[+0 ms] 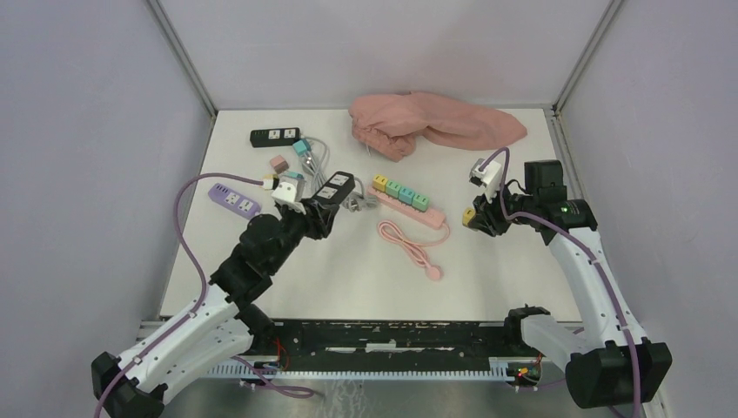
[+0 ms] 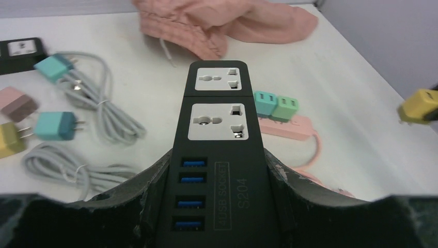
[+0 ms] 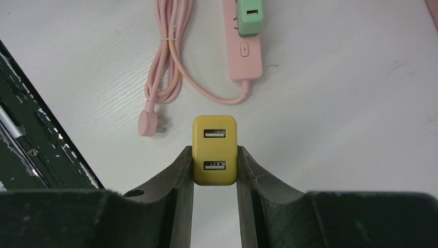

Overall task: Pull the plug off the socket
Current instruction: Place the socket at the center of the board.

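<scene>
My left gripper (image 1: 320, 207) is shut on the sides of a black socket strip (image 1: 336, 186) and holds it well above the table. In the left wrist view the socket strip (image 2: 217, 124) runs out between the fingers (image 2: 155, 175); both of its white outlets are empty, and four blue USB ports sit near the jaws. My right gripper (image 1: 474, 219) is shut on a yellow plug (image 1: 469, 218), well to the right of the strip. The yellow plug (image 3: 215, 142) hangs above bare table between the pads (image 3: 182, 170), and it also shows at the right edge of the left wrist view as a yellow plug (image 2: 419, 106).
A pink power strip (image 1: 409, 207) carrying several coloured plugs lies mid-table, its coiled pink cable (image 1: 409, 246) in front of it. A pink cloth (image 1: 435, 124) lies at the back. At the left are a purple strip (image 1: 233, 199), another black strip (image 1: 275, 137), loose plugs and grey cables (image 2: 98, 113).
</scene>
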{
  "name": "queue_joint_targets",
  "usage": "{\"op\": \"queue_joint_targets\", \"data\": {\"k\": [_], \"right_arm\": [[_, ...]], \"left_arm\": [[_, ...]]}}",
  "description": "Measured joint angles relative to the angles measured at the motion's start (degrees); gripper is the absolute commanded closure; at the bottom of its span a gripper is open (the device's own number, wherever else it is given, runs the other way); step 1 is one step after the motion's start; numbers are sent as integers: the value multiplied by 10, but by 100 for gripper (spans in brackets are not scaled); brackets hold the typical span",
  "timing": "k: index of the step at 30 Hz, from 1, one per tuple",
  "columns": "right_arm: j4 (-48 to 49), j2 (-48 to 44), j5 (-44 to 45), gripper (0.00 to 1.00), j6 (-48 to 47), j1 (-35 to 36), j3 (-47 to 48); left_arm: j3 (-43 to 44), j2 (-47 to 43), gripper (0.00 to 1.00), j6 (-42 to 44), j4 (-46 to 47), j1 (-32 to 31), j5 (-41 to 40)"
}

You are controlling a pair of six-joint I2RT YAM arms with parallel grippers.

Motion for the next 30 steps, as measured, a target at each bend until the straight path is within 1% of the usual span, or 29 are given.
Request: {"op": "queue_joint_targets", "data": {"k": [6, 11, 17, 21, 23, 26, 28, 30], "right_arm": [[1, 0, 0, 100, 0, -2, 0], [1, 0, -1, 100, 0, -2, -3], [0, 0, -2, 100, 0, -2, -7], [1, -1, -2, 100, 0, -2, -7], [1, -1, -3, 100, 0, -2, -7], [1, -1, -3, 100, 0, -2, -8], [1, -1, -3, 100, 0, -2, -9], [0, -1, -4, 100, -1, -2, -9]], "left_arm": [[0, -11, 97, -18, -38, 29, -106], [0, -12, 97, -64, -64, 89, -174], [-2, -8, 97, -132, -77, 191, -186], [-9, 44, 97, -195, -79, 274, -182], [-19, 79, 97, -227, -80, 301, -183], [-47, 108, 96, -272, -79, 323, -179], [-64, 116, 94, -298, -79, 330, -172], [-73, 122, 86, -325, -78, 334, -171]]}}
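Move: The black socket is already in my left hand. The open table on the near side of the purple socket is about 22 cm to my left, 5 cm ahead and 21 cm down. The purple socket lies 12 cm ahead and 27 cm left; the loose yellow plug is 18 ahead and 18 left, the loose teal plug 19 ahead and 10 left, and the grey cable coil 10 ahead and 9 left. From my right hand that open spot is roughly 60 cm left, 6 ahead. Keeping my grip on the black socket, I sweep my left hand about 20 cm left and slightly forward, nearly level at first, then sink some 14 cm in all, most of it late, towards the table before the purple socket. Meanwhile I swing the wrist nearly 60 degrees counter-clockwise and tip its front down. My fingers don't open. ##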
